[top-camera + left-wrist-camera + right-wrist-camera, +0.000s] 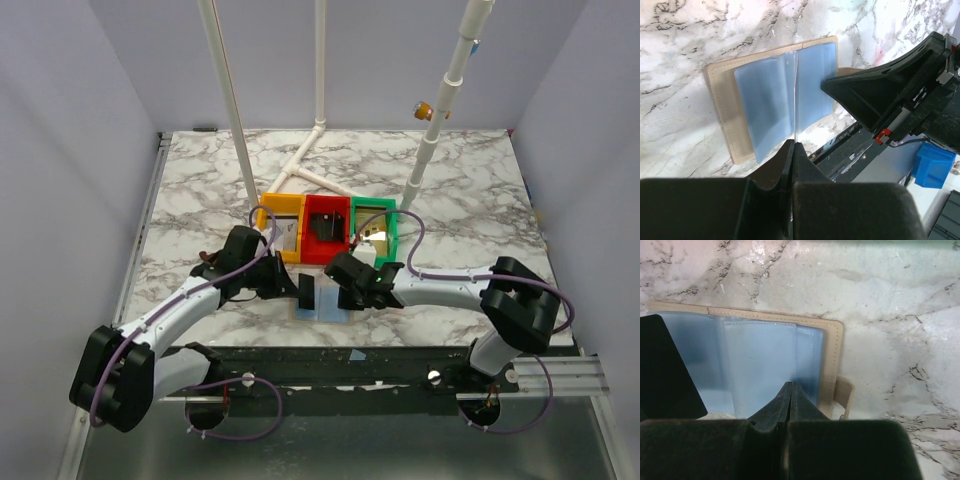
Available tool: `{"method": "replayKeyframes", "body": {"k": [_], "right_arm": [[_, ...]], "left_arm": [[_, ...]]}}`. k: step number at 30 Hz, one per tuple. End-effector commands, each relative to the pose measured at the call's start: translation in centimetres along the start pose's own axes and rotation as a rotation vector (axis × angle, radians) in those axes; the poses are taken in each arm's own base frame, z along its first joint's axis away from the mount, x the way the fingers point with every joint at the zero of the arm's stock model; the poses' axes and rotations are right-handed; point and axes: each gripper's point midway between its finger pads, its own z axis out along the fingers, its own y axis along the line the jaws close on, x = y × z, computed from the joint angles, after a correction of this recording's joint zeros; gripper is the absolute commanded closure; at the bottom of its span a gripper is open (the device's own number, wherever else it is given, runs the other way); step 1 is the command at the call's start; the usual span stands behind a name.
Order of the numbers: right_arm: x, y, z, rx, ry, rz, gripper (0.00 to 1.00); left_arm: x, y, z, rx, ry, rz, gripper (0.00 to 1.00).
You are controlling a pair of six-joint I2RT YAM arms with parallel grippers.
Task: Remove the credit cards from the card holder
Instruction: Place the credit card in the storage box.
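Observation:
The card holder (322, 306) lies open near the table's front edge, with a tan cover and pale blue plastic sleeves (765, 100) (760, 355). My left gripper (794, 145) is shut on a black card held up over the holder. My right gripper (791, 386) is shut, its tip resting on the right-hand sleeve; in the left wrist view the right gripper (831, 86) comes in from the right. A shiny gold credit card (375, 237) lies in the green tray (393, 243) and a pale card (290, 236) in the yellow tray (283, 202). No card shows in the sleeves.
A red tray (325, 203) between the other two holds flat black cards (326, 228). White pipe poles (232, 110) rise behind the trays. The table's dark front edge (380, 355) runs just below the holder. A blue block (932, 165) sits off the table.

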Motion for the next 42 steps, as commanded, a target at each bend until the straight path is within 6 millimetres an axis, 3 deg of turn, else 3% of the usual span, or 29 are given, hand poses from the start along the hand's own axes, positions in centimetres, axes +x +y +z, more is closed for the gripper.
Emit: {"method": "replayKeyframes", "body": {"k": [1,5,8,20,29,42], "right_arm": [[0.1,-2.5,-0.7,0.093,-0.001,-0.044,0.99],[-0.7,-2.1,-1.5,0.084,-0.023,-0.041,0.99],[-1.5,-1.8,-2.3,0.071,-0.044,-0.039,0.88],[-4.2,-1.6,-5.8,0.057,-0.142,-0.013,0.01],[-6.3,-3.3,-8.5,0.09,-0.245,0.037,0.0],[-7.4,-5.9,-11.5,0.116,-0.333,0.098,0.0]], "left_arm": [[-1.2,-0.5,-0.9,-0.014,-0.041,0.033,1.0],[-1.5,-0.9,-1.2,-0.01,-0.047,0.042,1.0],[-1.7,-1.2,-1.4,-0.006,-0.053,0.048,1.0],[-3.8,-3.3,-2.2,0.013,-0.081,0.082,1.0],[-8.5,-5.9,-2.6,-0.015,-0.131,0.119,1.0],[-15.4,-7.6,1.0,-0.093,-0.153,0.137,1.0]]}}
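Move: The left hand holds the black credit card some 7 cm above the table. From it the middle of the red storage box lies about 12 cm ahead, 7 cm right and 5 cm lower; the yellow box is 12 cm ahead and 4 cm left, the green box 12 cm ahead and 18 cm right. The open card holder lies about 3 cm back and 7 cm right, its middle some 4 cm left of the right fingertips and level with them fore and aft. Still pinching the black card, the left hand climbs about 9 cm, slowly, then quickens forward some 12 cm and a little right over the red box, its fingers tipping up about 10 degrees. The right fingertips come free of the holder, edging right before rising about 11 cm and 7 cm right, opening wide and tilting away from straight down. ##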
